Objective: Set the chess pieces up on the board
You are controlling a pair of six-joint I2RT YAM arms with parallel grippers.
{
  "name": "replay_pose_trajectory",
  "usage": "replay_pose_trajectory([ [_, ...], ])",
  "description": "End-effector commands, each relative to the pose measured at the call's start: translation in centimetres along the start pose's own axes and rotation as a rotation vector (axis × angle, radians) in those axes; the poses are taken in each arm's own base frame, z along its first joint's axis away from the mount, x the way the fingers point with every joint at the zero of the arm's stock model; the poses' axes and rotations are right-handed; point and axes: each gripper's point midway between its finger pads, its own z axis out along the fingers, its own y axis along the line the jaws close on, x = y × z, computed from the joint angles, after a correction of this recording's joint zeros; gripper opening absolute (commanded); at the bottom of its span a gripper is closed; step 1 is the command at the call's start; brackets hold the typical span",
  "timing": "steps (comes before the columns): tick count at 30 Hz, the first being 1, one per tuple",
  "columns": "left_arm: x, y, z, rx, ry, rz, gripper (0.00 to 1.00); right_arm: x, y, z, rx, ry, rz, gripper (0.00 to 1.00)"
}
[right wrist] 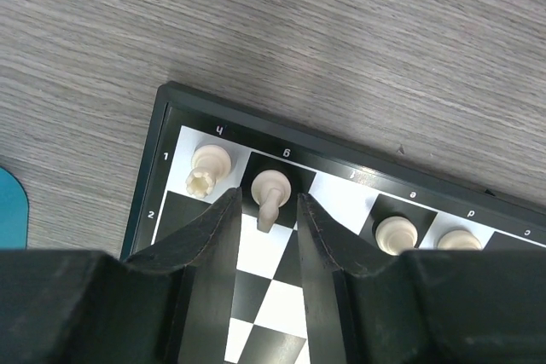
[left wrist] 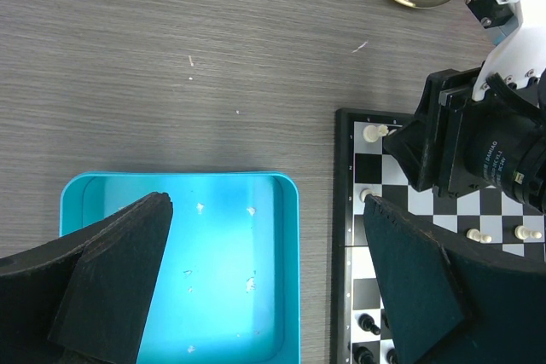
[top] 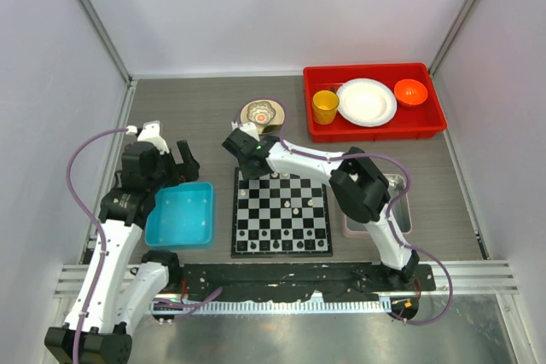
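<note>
The board (top: pixel 256 221) lies in the middle of the table, with cream chess pieces (top: pixel 294 208) scattered on it and black ones along its near edge. My right gripper (right wrist: pixel 267 202) reaches to the board's far left corner. It stands open, its fingers on either side of a cream piece (right wrist: pixel 271 192) that stands on a black square with a small gap each side. A cream rook (right wrist: pixel 209 170) occupies the corner square beside it, and two more cream pieces (right wrist: pixel 397 234) stand further along that row. My left gripper (left wrist: pixel 269 270) hangs open over the blue bin (left wrist: pixel 290 210), holding nothing.
A red bin (top: pixel 431 125) at the back right holds a yellow cup (top: pixel 324 106), a white plate (top: pixel 367 101) and an orange bowl (top: pixel 410 91). A gold saucer (top: pixel 261 114) sits just behind the board. A grey tray (top: pixel 401 215) lies right of the board.
</note>
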Motion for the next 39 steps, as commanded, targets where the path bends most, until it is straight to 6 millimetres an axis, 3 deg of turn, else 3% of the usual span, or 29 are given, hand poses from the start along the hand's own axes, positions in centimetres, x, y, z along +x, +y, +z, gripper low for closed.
replay_pose_trajectory([
  [1,-0.7,-0.6,-0.1,0.031,-0.031,0.002,1.0,-3.9,0.4,-4.3,-0.053,-0.101,0.029,0.38],
  [11,-0.7,-0.6,-0.1,0.032,-0.03,0.003,1.0,-5.0,-0.3,-7.8,-0.075,-0.137,0.045,0.38],
  [15,-0.7,-0.6,-0.1,0.031,-0.031,0.002,1.0,-5.2,-1.2,-10.0,-0.083,-0.162,0.056,0.38],
  [22,-0.6,-0.6,0.0,0.032,-0.027,0.002,1.0,-3.1,-1.9,-12.6,-0.152,-0.167,0.088,0.38],
  [27,-0.6,-0.5,0.1,0.028,-0.025,0.002,1.0,-0.8,0.1,-12.3,-0.19,-0.14,0.063,0.37],
  [31,-0.5,-0.4,0.1,0.021,-0.024,0.004,1.0,0.2,3.4,-11.7,-0.236,-0.119,0.035,0.34],
  [39,-0.6,-0.3,0.1,0.014,-0.023,0.002,1.0,2.1,6.1,-7.6,-0.244,-0.046,0.025,0.34],
])
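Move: The loose white chess piece on the left column, third row in, lies about 6 cm back and 3 cm left of the right hand, roughly 1 cm below the hand point. The piece just set down stands straight below between the fingers, the corner piece level with it 3 cm to the left, another white piece about 6 cm to the right. From the idle left hand the loose piece is some 14 cm right, 1 cm ahead, 16 cm down. Lift the right gripper straight up about 10 cm off the back-row piece, its fingers staying partly open. Then carry it back some 8 cm, swinging out to the right and returning left, while sinking about 5 cm and tilting the wrist roughly 10 degrees, to hang empty above and slightly behind the loose white piece. ##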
